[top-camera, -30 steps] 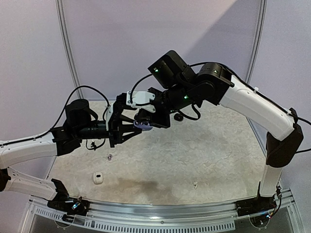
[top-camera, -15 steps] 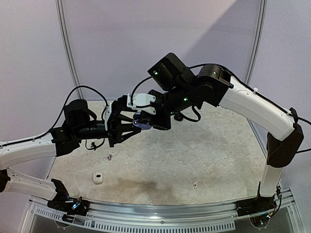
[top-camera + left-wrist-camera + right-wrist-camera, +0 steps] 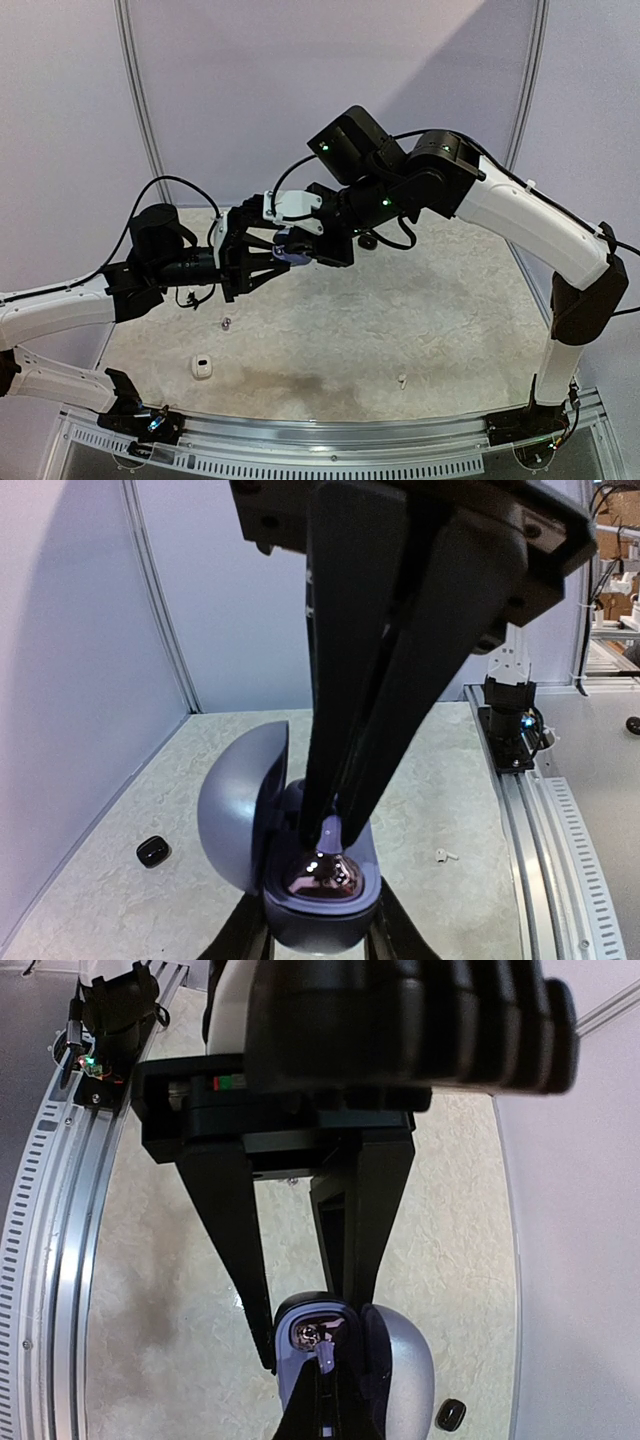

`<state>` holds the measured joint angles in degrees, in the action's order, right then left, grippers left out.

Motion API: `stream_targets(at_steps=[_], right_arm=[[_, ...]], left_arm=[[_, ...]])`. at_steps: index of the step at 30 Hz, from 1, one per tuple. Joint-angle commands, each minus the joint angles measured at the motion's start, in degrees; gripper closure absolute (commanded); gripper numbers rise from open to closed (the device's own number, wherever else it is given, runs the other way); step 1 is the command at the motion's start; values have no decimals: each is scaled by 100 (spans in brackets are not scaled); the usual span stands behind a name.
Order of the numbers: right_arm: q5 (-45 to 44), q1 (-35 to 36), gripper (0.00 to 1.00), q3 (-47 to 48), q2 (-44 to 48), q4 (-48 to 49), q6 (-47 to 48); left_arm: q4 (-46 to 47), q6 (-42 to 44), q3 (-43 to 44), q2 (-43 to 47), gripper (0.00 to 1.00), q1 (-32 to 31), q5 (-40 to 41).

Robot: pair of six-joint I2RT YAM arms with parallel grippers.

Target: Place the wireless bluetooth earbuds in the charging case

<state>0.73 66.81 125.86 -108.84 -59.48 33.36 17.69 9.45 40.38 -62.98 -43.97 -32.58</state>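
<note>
My left gripper (image 3: 268, 262) is shut on an open lavender-grey charging case (image 3: 288, 251) and holds it in the air above the table. In the left wrist view the case body (image 3: 318, 912) sits between my fingers (image 3: 243, 937), with its lid (image 3: 238, 815) swung open to the left. My right gripper (image 3: 300, 247) comes in from above, shut on the lavender stem of an earbud (image 3: 326, 868). The earbud's glossy purple head rests in the case's well. In the right wrist view the earbud (image 3: 322, 1333) sits at my right gripper's fingertips (image 3: 330, 1365), inside the case (image 3: 288, 1360).
On the table lie a white case (image 3: 202, 367), a small silvery bud (image 3: 226, 323), a white earbud (image 3: 401, 380) and a small black piece (image 3: 151, 851) near the back wall. A metal rail (image 3: 330, 440) runs along the table's front edge.
Both grippers and the case have stayed essentially in place. The earbud stays pinched in the case's well.
</note>
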Motion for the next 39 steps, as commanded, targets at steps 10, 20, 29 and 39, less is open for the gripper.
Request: stream_targets(at_steps=[10, 20, 29, 39], right_arm=[[-442, 5, 90, -27, -413, -101, -18], [-386, 6, 78, -22, -313, -119, -54], [-327, 8, 71, -20, 232, 288, -145], [35, -52, 66, -100, 707, 1079, -256]], left_arm=[[182, 153, -48, 102, 100, -24, -69], [157, -25, -115, 135, 100, -16, 81], [224, -414, -236, 211, 100, 121, 129], [235, -835, -310, 301, 100, 312, 270]])
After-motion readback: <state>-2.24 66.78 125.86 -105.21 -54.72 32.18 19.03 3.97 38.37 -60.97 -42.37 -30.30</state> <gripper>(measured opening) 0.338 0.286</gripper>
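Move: The right fingers still pinch the earbud's stem over the charging case's left-end well, with the case's middle about 3 cm below them, 2 cm right and 1 cm ahead. From the left hand, gripping its left end, that middle is 3 cm right and 1 cm ahead. On the table 31 cm below the right hand, the black box lies some 30 cm ahead and 18 cm right, the white earbud 10 cm back and 22 cm right. Both hands sink 2 cm; right fingers open off the earbud's stem, then rise about 6 cm from the case. ##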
